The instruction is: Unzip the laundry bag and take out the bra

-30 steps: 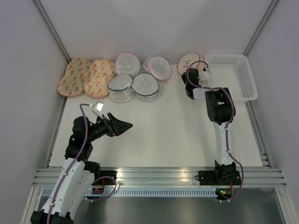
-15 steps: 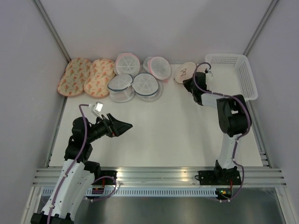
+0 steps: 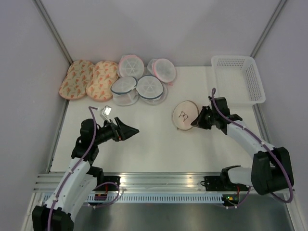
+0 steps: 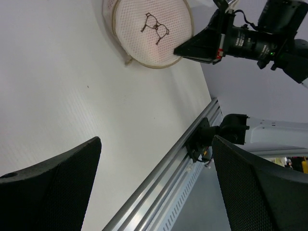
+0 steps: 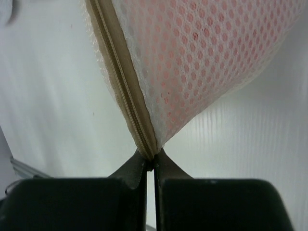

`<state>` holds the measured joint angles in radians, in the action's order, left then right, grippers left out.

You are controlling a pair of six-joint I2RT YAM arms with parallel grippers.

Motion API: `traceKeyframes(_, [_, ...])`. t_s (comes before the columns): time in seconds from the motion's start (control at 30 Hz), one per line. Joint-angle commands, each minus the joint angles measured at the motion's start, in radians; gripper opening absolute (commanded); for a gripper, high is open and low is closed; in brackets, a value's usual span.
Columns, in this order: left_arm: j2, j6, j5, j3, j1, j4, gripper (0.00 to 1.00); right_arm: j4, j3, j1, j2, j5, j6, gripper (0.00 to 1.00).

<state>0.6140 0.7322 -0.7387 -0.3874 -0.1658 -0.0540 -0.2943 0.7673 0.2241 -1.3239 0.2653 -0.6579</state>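
The laundry bag (image 3: 185,115), a round peach mesh pouch with a black scribble, is held tilted over the middle-right of the table. My right gripper (image 3: 197,121) is shut on its right rim. In the right wrist view the fingertips (image 5: 149,161) pinch the beige zipper tape (image 5: 125,91) at the bag's edge, and the zipper looks closed. The bra shows only as pink fabric (image 5: 202,43) through the mesh. My left gripper (image 3: 126,131) hangs open over the left of the table, well apart from the bag. In the left wrist view, nothing is between my left gripper's fingers (image 4: 156,139); the bag (image 4: 151,31) is far ahead.
A white plastic basket (image 3: 253,82) stands at the back right. Two orange-patterned oval pouches (image 3: 89,79) and several white round mesh pouches (image 3: 139,79) line the back left. A metal rail (image 3: 163,180) runs along the near edge.
My right gripper closed on the bag's rim and carried it from the back, beside the basket, forward to the middle of the table. The left arm shifted only slightly.
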Motion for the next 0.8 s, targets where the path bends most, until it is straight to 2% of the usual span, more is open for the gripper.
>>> traceKeyframes(0.0, [0.079, 0.027, -0.07, 0.048, -0.043, 0.189, 1.0, -0.167, -0.068, 0.008, 0.124, 0.19, 0.095, 0.0])
traceKeyframes(0.1, [0.186, 0.023, -0.056, 0.035, -0.15, 0.299, 0.99, -0.218, -0.115, 0.009, 0.192, 0.282, 0.115, 0.0])
traceKeyframes(0.13, [0.251, 0.021, -0.045, 0.03, -0.216, 0.322, 1.0, -0.245, -0.125, 0.009, 0.218, 0.314, 0.133, 0.0])
traceKeyframes(0.23, [0.343, 0.022, 0.005, 0.015, -0.341, 0.44, 1.0, -0.22, -0.167, 0.008, 0.252, 0.402, 0.103, 0.0])
traceKeyframes(0.3, [0.426, 0.056, 0.039, 0.036, -0.412, 0.606, 1.0, -0.183, -0.194, 0.009, 0.258, 0.488, 0.077, 0.01])
traceKeyframes(0.37, [0.517, 0.062, 0.08, 0.038, -0.446, 0.707, 1.0, -0.132, -0.224, 0.009, 0.258, 0.532, 0.043, 0.01])
traceKeyframes(0.53, [0.711, -0.032, 0.214, 0.009, -0.495, 0.743, 1.0, 0.019, -0.282, 0.008, 0.227, 0.626, -0.046, 0.0])
traceKeyframes(0.77, [0.882, -0.031, 0.242, -0.012, -0.521, 0.839, 1.0, 0.164, -0.315, 0.003, 0.19, 0.684, -0.135, 0.0])
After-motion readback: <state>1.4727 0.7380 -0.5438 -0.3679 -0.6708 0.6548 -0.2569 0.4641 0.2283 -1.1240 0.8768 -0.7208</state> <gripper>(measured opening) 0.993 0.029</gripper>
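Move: The laundry bag, already pinched by one end of its zipper band, has its middle about 5 cm ahead and 5 cm left of the right hand, some 2 cm lower. A grey-rimmed bag lies roughly 22 cm ahead and 22 cm left of that hand, the white basket about 28 cm ahead and 21 cm right. From the open left hand the laundry bag is some 13 cm ahead, 24 cm right and 11 cm lower. The laundry bag is drawn back some 13 cm and a little left over the open table by the right hand, which keeps its pinch on the zipper end, slows near the finish, and rolls its left side up while turning counter-clockwise. The left hand, fingers staying wide open, swings about 12 cm right towards the bag, turning clockwise, and sinks as far, most steeply late on. ##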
